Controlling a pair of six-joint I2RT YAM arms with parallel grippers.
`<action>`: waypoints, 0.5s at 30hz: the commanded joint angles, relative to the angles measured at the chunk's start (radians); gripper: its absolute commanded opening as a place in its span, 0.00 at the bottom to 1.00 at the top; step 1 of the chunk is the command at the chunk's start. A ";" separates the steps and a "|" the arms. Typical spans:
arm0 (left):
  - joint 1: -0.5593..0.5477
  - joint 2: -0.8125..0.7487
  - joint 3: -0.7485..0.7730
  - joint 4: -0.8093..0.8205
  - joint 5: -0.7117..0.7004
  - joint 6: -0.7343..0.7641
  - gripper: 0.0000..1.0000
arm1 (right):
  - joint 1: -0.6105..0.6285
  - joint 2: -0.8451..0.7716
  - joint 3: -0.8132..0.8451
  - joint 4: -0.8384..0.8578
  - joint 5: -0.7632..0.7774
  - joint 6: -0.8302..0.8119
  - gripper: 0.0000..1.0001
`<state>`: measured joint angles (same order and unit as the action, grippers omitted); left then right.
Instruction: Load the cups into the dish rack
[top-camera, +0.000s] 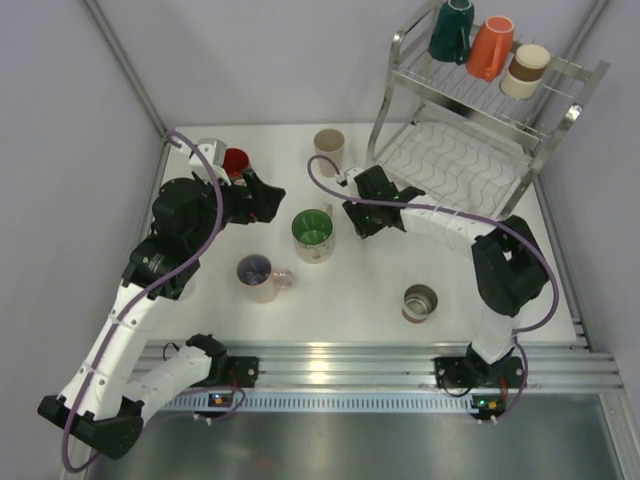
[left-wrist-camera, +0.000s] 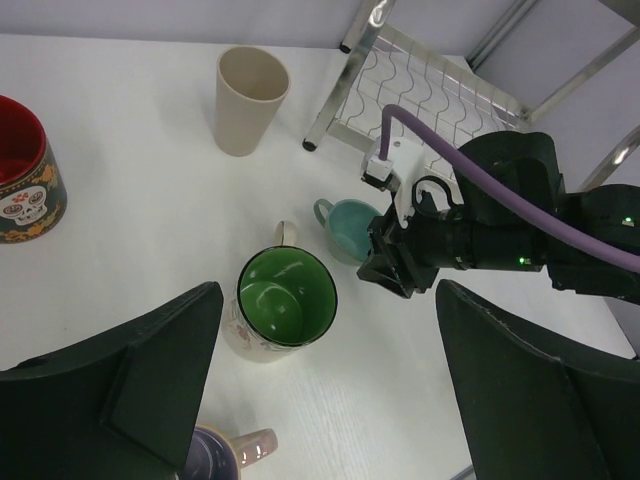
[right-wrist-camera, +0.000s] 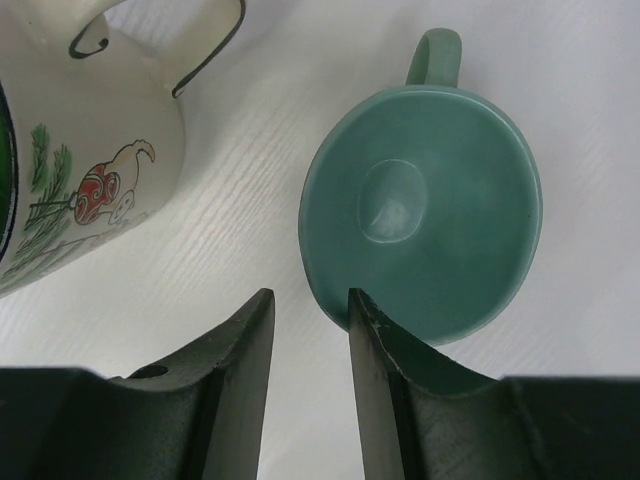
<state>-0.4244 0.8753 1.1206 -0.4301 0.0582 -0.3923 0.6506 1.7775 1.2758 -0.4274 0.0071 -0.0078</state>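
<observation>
A mint cup (right-wrist-camera: 425, 215) stands upright on the table, handle pointing away. My right gripper (right-wrist-camera: 310, 295) hovers at its near left rim, narrowly open, with part of the rim in the gap; its right finger (right-wrist-camera: 375, 340) overlaps the rim. The green-lined mug (top-camera: 313, 233) stands just left of it. My left gripper (left-wrist-camera: 330, 400) hangs wide open above the table near that mug (left-wrist-camera: 285, 305), holding nothing. The dish rack (top-camera: 560, 130) at the back right carries a dark teal cup (top-camera: 452, 30), an orange cup (top-camera: 490, 47) and a white-and-brown cup (top-camera: 524, 70) on its upper tier.
On the table also stand a beige cup (top-camera: 329, 147), a red cup (top-camera: 236, 162) behind the left arm, a pinkish mug (top-camera: 258, 276) and a steel cup (top-camera: 419, 301). The rack's lower wavy shelf (top-camera: 450, 165) holds nothing. Walls close in left and right.
</observation>
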 joint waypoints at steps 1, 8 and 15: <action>-0.001 -0.004 0.044 0.005 -0.011 0.013 0.93 | 0.030 0.022 0.010 0.052 0.042 -0.029 0.36; 0.001 -0.006 0.047 0.005 -0.011 0.017 0.93 | 0.030 0.039 0.010 0.061 0.059 -0.023 0.28; 0.001 -0.010 0.042 0.004 -0.003 0.013 0.93 | 0.027 0.056 0.033 0.052 0.064 -0.018 0.14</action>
<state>-0.4244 0.8749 1.1305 -0.4351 0.0586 -0.3901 0.6636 1.8221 1.2766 -0.3954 0.0586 -0.0269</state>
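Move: The mint cup's middle is about 4 cm ahead of the right hand, 1 cm to its right and 3 cm below, with the near-left rim at the fingertips. The green-lined mug stands roughly 10 cm to that hand's left and 1 cm back; the beige cup is some 16 cm ahead and 7 cm left. From the left hand, the mint cup lies about 13 cm ahead, 17 cm to the right and 30 cm down. Ease the right gripper down about 1.5 cm and slightly forward onto the near-left rim of the mint cup, one finger inside the bowl and the other outside beside the green-lined mug. Close the fingers steadily from about a third open to nearly shut, so that they pinch the cup wall, keeping the wrist almost unturned. ##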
